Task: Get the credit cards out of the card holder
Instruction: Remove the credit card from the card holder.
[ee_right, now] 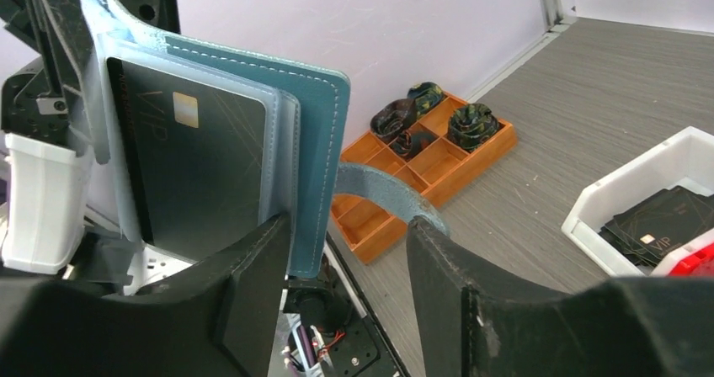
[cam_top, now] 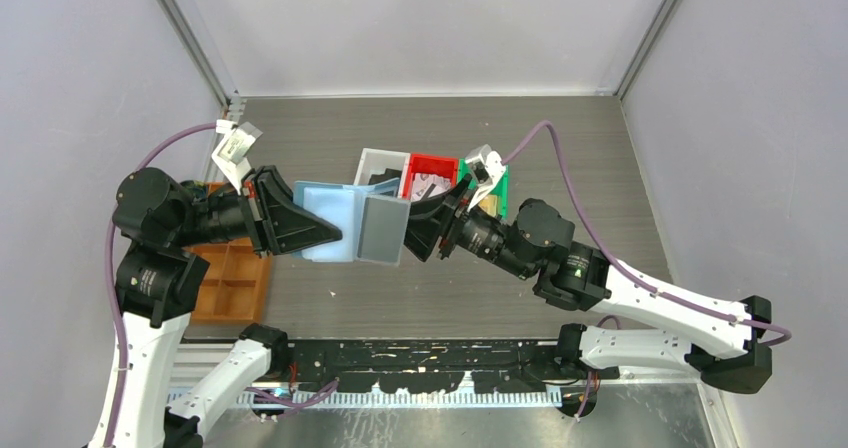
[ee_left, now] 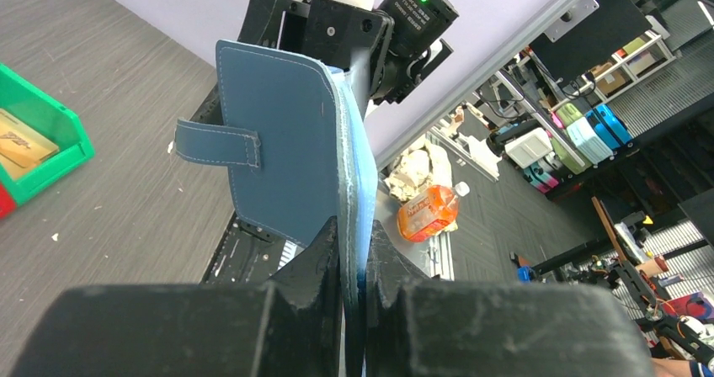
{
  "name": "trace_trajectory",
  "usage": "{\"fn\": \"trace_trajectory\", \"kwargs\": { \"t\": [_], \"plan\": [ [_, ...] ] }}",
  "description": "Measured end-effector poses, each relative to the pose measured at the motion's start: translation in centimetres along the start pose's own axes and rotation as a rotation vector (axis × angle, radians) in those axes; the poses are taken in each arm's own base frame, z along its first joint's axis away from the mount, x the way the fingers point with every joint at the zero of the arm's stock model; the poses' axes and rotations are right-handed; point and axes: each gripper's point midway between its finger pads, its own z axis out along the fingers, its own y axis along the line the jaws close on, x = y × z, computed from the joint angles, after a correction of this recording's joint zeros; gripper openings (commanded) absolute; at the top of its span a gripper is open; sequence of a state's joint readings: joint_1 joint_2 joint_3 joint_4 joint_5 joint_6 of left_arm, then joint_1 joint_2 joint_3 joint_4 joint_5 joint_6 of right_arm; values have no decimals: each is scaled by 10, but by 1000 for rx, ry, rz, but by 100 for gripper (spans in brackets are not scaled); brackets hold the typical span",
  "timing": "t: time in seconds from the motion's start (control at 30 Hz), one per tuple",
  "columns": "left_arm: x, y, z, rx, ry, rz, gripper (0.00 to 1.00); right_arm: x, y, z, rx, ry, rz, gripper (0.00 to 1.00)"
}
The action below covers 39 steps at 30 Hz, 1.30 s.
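The blue card holder (cam_top: 345,223) hangs open above the table between my two grippers. My left gripper (cam_top: 335,234) is shut on one edge of it; in the left wrist view the jaws (ee_left: 355,255) pinch its pale blue and dark blue layers, and the tab (ee_left: 215,144) sticks out to the left. A black credit card marked VIP (ee_right: 198,162) sits in a clear slot of the holder (ee_right: 318,141). My right gripper (ee_right: 345,242) is open; the holder's outer flap edge hangs between its fingers, close to the left finger. The tab (ee_right: 379,196) curves toward the right finger.
A white bin (cam_top: 378,160) holds black cards (ee_right: 665,221). A red bin (cam_top: 430,168) and a green bin (cam_top: 499,196) stand beside it. An orange-brown compartment tray (cam_top: 230,278) with dark bundles (ee_right: 421,120) lies at the left.
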<state>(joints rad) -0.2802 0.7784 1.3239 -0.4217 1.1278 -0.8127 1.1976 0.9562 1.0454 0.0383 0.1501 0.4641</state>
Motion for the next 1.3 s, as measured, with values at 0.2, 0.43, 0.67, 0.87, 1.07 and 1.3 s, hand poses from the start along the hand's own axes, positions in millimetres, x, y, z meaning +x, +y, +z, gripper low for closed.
{"fn": "trace_trajectory", "kwargs": {
  "t": [0.2,0.43,0.67,0.87,1.07,1.3],
  "plan": [
    [0,0,0,2,1,1,0,6,15,-6,-101,10,16,65],
    [0,0,0,1,1,3,0,1,38,-16,-228,1,38,67],
    [0,0,0,1,1,3,0,2,37,-16,-216,12,44,63],
    [0,0,0,1,1,3,0,1,20,-21,-126,14,43,64],
    [0,-1,0,3,0,0,0,-27,18,-53,-98,-64,46,70],
    [-1,-3,0,9,0,-9,0,-49,22,-79,-104,-92,13,90]
  ]
}}
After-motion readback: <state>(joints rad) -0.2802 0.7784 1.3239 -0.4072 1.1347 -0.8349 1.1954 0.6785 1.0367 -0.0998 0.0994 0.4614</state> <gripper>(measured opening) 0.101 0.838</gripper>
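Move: The leaf with the black credit card sits at the right fingertips, its middle about 3 cm left, 3 cm back and 3 cm above the right hand. It is some 7 cm to the right of the left hand, level with it in reach and height. Down on the table, roughly 38 cm below the right hand, stand the red tray, 20 cm ahead and 3 cm right, and the white tray, 22 cm ahead and 8 cm left. Draw the right hand back about 4 cm at the leaf's edge, its tips swinging some 10 degrees counter-clockwise, and ease it slightly forward again. Then pull it clear of the card holder, about 8 cm to the right and rising, while the partly open fingers spread wider. Keep the left gripper still, pinching the holder. ##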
